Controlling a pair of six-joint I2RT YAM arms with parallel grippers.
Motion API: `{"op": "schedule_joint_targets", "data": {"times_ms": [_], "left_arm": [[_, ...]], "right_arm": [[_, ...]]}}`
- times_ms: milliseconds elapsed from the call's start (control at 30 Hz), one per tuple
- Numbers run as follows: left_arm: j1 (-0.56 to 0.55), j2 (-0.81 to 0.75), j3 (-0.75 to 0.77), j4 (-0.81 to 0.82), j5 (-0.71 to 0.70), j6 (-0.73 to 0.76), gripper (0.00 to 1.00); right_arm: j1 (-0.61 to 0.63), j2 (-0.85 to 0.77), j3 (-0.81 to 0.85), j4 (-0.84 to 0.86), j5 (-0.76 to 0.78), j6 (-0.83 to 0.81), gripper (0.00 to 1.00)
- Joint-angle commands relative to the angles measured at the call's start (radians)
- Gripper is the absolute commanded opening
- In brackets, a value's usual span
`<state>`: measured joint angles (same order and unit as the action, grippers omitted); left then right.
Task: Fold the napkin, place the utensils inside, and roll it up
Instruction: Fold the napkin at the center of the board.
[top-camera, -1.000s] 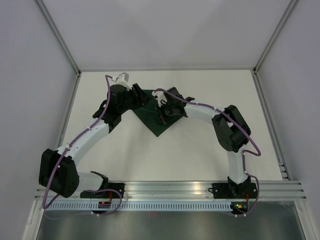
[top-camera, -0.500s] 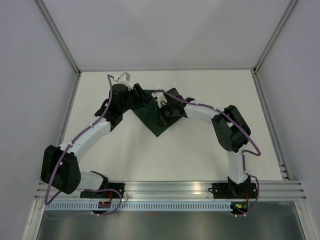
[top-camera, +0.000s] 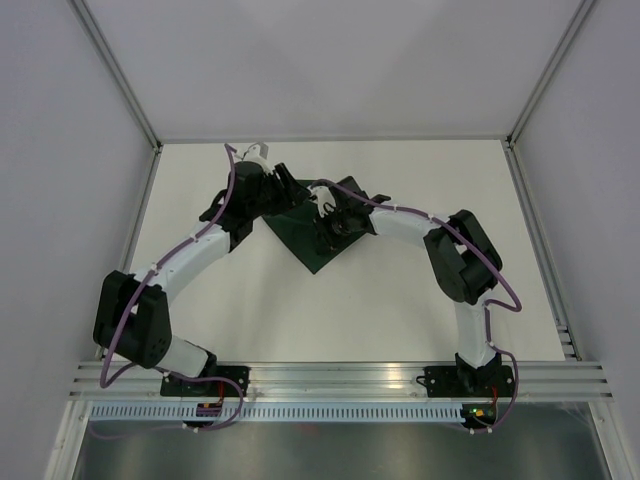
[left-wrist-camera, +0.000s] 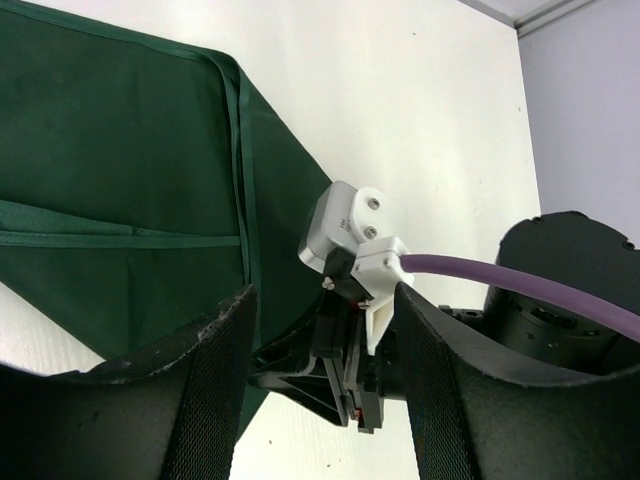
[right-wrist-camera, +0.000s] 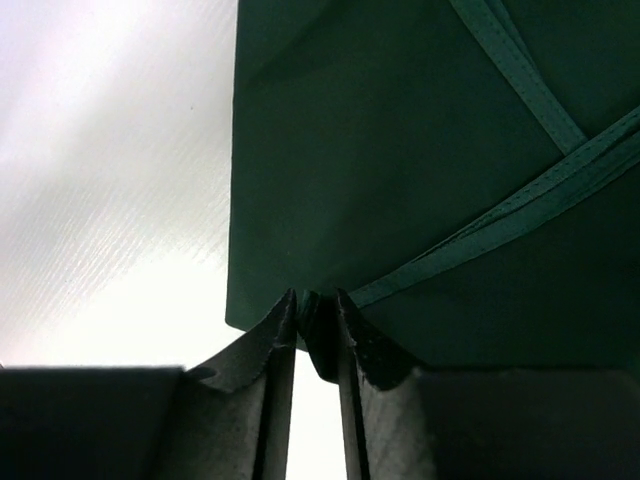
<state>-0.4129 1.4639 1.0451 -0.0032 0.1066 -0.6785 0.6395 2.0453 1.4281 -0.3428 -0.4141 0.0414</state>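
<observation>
The dark green napkin (top-camera: 311, 250) lies folded to a pointed shape mid-table, its hems crossing in the right wrist view (right-wrist-camera: 420, 150). My right gripper (top-camera: 328, 232) sits low on it. Its jaws (right-wrist-camera: 312, 300) stand a narrow gap apart, with a fold of the napkin's edge still between the tips. My left gripper (top-camera: 284, 194) hovers open over the napkin's back left corner (left-wrist-camera: 120, 180), holding nothing. Between its fingers (left-wrist-camera: 325, 295) I see the right arm's wrist. The utensils are out of view.
The white table (top-camera: 400, 290) is boxed in by pale walls at the back and both sides. An aluminium rail (top-camera: 340, 375) carrying both arm bases runs along the near edge. A purple cable (left-wrist-camera: 520, 280) trails from the right arm's wrist.
The right jaws have parted slightly from a full pinch on the napkin's edge. The left arm has swung right, bringing its gripper closer to the napkin's back corner.
</observation>
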Motion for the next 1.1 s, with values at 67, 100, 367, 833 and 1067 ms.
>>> {"op": "schedule_joint_targets", "data": {"times_ms": [67,100,367,833,1067], "left_arm": [[-0.003,0.079,0.079,0.031,-0.016,-0.013,0.63],[-0.003,0.088,0.085,0.031,-0.016,-0.013,0.63],[-0.003,0.165,0.113,0.026,-0.002,-0.016,0.63],[-0.001,0.190,0.049,0.025,0.027,-0.015,0.66],[-0.001,0.164,-0.043,0.009,0.061,0.007,0.66]], "right_arm": [[0.020,-0.079,-0.003,0.013,-0.083,-0.061,0.38],[0.020,-0.083,-0.001,0.014,-0.087,-0.061,0.40],[0.026,-0.094,0.044,0.033,-0.156,-0.044,0.42],[0.025,-0.218,0.011,0.079,-0.183,-0.044,0.53],[-0.032,-0.258,0.041,0.045,-0.167,-0.044,0.53]]}}
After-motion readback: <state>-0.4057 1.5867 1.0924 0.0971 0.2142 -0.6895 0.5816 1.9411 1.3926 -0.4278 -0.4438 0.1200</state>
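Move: The folded-over corner of the napkin sits between the right hand's barely parted fingertips, just about 1 cm below its hand point. The napkin's near tip is roughly 4 cm back and 1 cm left of this hand. The place where the two flaps' trims meet is some 7 cm ahead and 3 cm to its left. From the high left hand, the folded corner lies about 6 cm back, 6 cm right and 16 cm down. The right fingers spread wider and let go of the folded napkin corner, the hand first easing about 1 cm to the right close to the table, then lifting some 3 cm while backing farther right, off the cloth. Touching nothing, the left hand dips forward and down by about 3 cm over the napkin, then turns to the right and climbs part of the way back. ##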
